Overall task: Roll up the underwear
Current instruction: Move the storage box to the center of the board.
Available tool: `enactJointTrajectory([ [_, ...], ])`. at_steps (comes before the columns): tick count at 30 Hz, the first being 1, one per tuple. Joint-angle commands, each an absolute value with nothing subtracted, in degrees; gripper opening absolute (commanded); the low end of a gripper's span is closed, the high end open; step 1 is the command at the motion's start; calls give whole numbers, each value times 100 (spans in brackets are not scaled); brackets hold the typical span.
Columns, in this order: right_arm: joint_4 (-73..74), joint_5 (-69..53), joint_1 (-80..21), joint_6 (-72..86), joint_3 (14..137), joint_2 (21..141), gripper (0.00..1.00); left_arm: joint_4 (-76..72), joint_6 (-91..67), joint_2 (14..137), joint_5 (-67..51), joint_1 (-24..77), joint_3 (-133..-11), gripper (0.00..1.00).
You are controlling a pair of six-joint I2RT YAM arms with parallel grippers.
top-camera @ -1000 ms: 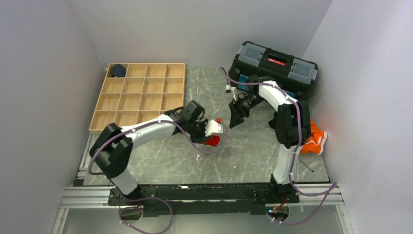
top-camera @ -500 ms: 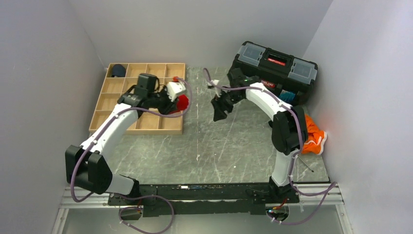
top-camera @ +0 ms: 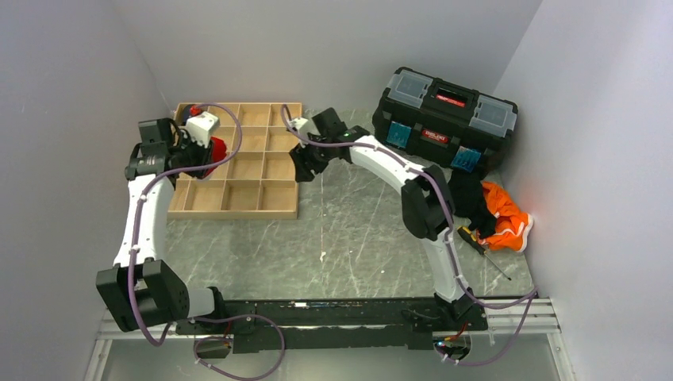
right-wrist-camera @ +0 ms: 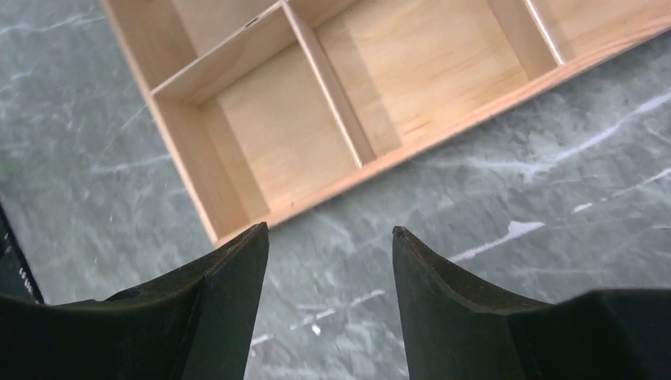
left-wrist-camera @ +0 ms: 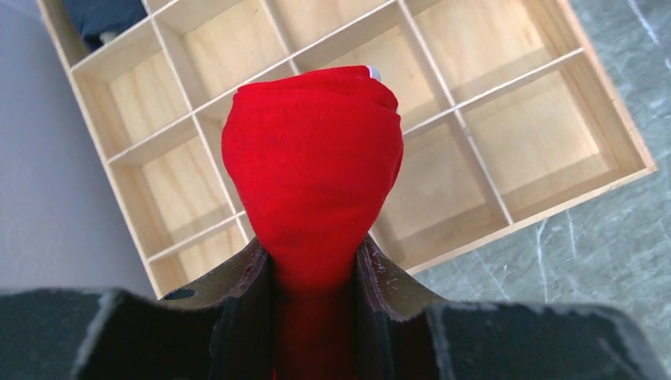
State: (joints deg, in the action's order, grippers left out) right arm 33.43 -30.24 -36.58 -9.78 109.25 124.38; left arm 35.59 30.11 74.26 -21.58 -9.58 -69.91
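The underwear [left-wrist-camera: 312, 166] is a rolled red bundle, pinched between the fingers of my left gripper [left-wrist-camera: 314, 253]. In the top view the left gripper [top-camera: 208, 151] holds the underwear [top-camera: 214, 149] in the air over the left part of the wooden compartment tray [top-camera: 274, 208]. My right gripper [top-camera: 303, 168] is open and empty, hovering low over the grey table at the tray's right edge. In the right wrist view its fingertips [right-wrist-camera: 237, 253] frame bare table just off the tray's corner [right-wrist-camera: 214, 233].
A dark navy rolled bundle [left-wrist-camera: 103, 17] lies in the tray's far left corner compartment. A black toolbox [top-camera: 448, 111] stands at the back right. Black cloth [top-camera: 474, 202] and orange cloth [top-camera: 508, 222] lie by the right wall.
My left arm has swung left, carrying the red bundle from the tray's right side to over its left part. My right gripper has moved left to the tray's right edge.
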Motion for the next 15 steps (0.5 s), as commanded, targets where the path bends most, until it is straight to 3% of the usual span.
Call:
enactJointTrajectory([
  [1,3123,-2106,-3916,-189,11493,12954,62,3813,2932,7215,-2461,-1363,-7305,0],
  [9,2956,-2121,-4012,294,11461,13378,64,3772,2976,7131,-2645,-1575,-7196,0],
  [15,2968,-1874,-4111,375,11306,13551,58,3526,3029,7249,-2641,-1591,-7124,0],
])
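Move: The right hand hangs open and empty, just outside the storage box. The stretch of the box's right wall that it goes for is about 3 cm to its left, level with it fore and aft, and some 9 cm below; the near right corner is about 6 cm back and 3 cm left. The red underwear roll is about 22 cm left of it, 2 cm ahead and 8 cm higher. From the left hand that wall lies some 21 cm right, 2 cm ahead and 19 cm below. The right hand sinks about 7 cm towards the right wall of the storage box close to its near right corner, edging some 3 cm left mostly early on, while the wrist turns about 10 degrees clockwise and tips its fingers a little steeper, still open; they come right up to the rim, though contact can't be made out. The left hand keeps the underwear roll pinched high over the box, easing a few centimetres left and slightly back before it stays there. ##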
